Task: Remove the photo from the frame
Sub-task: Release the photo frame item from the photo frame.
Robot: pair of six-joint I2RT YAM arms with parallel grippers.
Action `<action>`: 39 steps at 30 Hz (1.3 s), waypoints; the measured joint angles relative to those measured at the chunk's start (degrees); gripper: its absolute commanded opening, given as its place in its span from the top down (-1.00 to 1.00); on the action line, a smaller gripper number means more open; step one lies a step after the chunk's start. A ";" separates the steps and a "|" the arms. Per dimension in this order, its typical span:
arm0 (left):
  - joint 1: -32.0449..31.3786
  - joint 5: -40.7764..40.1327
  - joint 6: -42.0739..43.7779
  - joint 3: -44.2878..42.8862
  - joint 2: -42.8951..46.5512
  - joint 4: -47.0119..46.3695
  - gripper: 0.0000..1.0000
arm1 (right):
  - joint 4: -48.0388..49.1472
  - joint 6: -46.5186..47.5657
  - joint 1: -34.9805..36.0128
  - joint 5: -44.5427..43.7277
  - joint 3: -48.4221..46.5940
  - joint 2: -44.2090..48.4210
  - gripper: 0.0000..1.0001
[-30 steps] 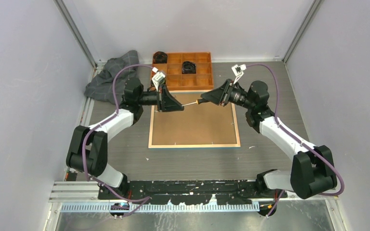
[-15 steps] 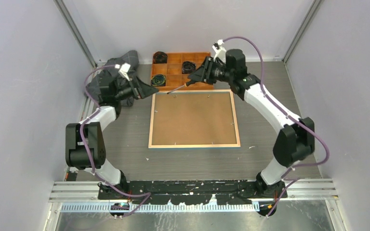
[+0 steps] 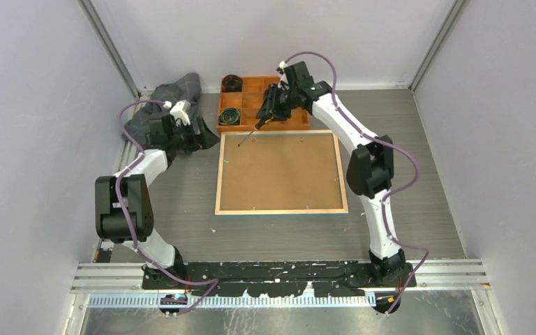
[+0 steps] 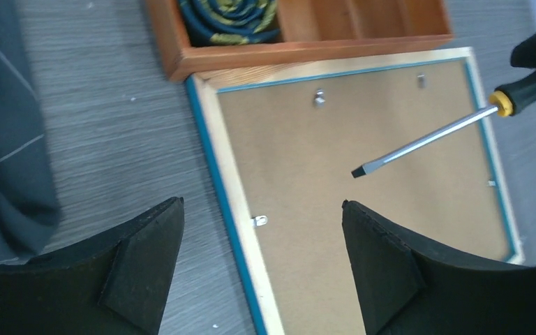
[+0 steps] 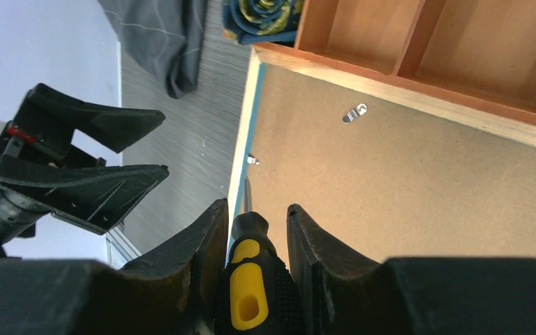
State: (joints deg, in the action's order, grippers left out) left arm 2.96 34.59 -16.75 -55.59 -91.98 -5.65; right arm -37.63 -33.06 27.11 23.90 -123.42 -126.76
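The frame (image 3: 219, 174) lies face down on the table, its wood rim and thin blue edge showing, with the brown backing board (image 3: 280, 172) held in by small metal clips (image 4: 259, 220). The photo is hidden under the board. My right gripper (image 3: 269, 112) is shut on a black-and-yellow screwdriver (image 5: 248, 293). Its blade tip (image 4: 360, 170) hovers over the board near the frame's far left corner. My left gripper (image 4: 262, 206) is open and empty, above the frame's left rim (image 4: 234, 209).
An orange compartment tray (image 3: 296, 120) with rolled items touches the frame's far edge. A dark grey cloth (image 3: 164, 105) lies at the back left. Grey walls enclose the table on three sides.
My right arm has swung from the right side to the back, carrying the screwdriver to the frame's far left corner. My left gripper has pulled back left, off the board.
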 measured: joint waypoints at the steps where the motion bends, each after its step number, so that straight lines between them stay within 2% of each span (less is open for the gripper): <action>1: -0.26 -1.14 0.85 -0.24 -0.57 0.61 -0.64 | -0.81 -0.07 0.22 -0.07 -1.31 -1.40 0.98; 7: -5.03 -9.84 6.36 -2.84 -5.53 5.03 -0.59 | -5.81 -0.57 1.55 -1.51 -8.92 -9.51 0.99; 11: -7.54 -12.90 8.28 -5.84 -9.38 8.33 -0.43 | -6.67 -1.77 1.81 -1.99 -11.69 -11.93 0.98; 17: -7.65 -15.78 8.35 -11.85 -14.32 13.03 -0.16 | -5.70 -4.92 1.92 -1.38 -16.68 -15.02 0.99; 21: -7.56 -17.51 8.20 -16.17 -17.33 17.07 -0.12 | -4.68 -6.97 1.92 -0.98 -17.70 -16.39 0.99; 26: -7.56 -18.62 7.93 -19.98 -20.72 21.22 -0.10 | -3.80 -8.83 1.92 -0.37 -18.78 -19.17 0.99; 32: -7.58 -17.40 6.47 -24.09 -23.30 25.03 0.17 | -4.50 -10.21 1.92 0.50 -19.45 -20.65 0.99; 36: -7.91 -15.87 6.25 -25.20 -24.33 25.97 0.22 | -4.79 -10.14 1.90 0.85 -19.63 -20.65 0.99; 39: -8.04 -14.95 5.25 -25.20 -24.85 26.18 0.42 | -5.64 -9.75 1.51 0.87 -19.63 -20.63 0.99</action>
State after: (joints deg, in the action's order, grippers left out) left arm -5.08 19.64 -11.51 -80.79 -116.84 20.53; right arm -43.27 -42.81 28.62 24.77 -143.04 -147.39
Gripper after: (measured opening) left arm 0.371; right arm 0.392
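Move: The left hand's target, the photo frame's left rail just short of its far corner, lies about 3 cm ahead, 2 cm right and 11 cm below it. The side clip on that rail is 1 cm back and 3 cm right of this hand; the green coil is 15 cm ahead and 5 cm right. From the right hand, holding the screwdriver, the side clip is some 5 cm back, 15 cm left and 18 cm down; the far clip is 3 cm ahead and 5 cm left, equally low. The left hand sinks about 10 cm with a little forward travel onto the photo frame's left rail, its fingertips tipping down by some 20 degrees while the wide-open fingers draw in to less than half their opening, one on either side of the wood. Meanwhile the right hand, keeping its grip on the screwdriver, comes down about 8 cm in two stages with a shift left and slightly forward between them, bringing the blade tip in beside the rail's inner edge, right by the left fingers and just beyond the side clip. ##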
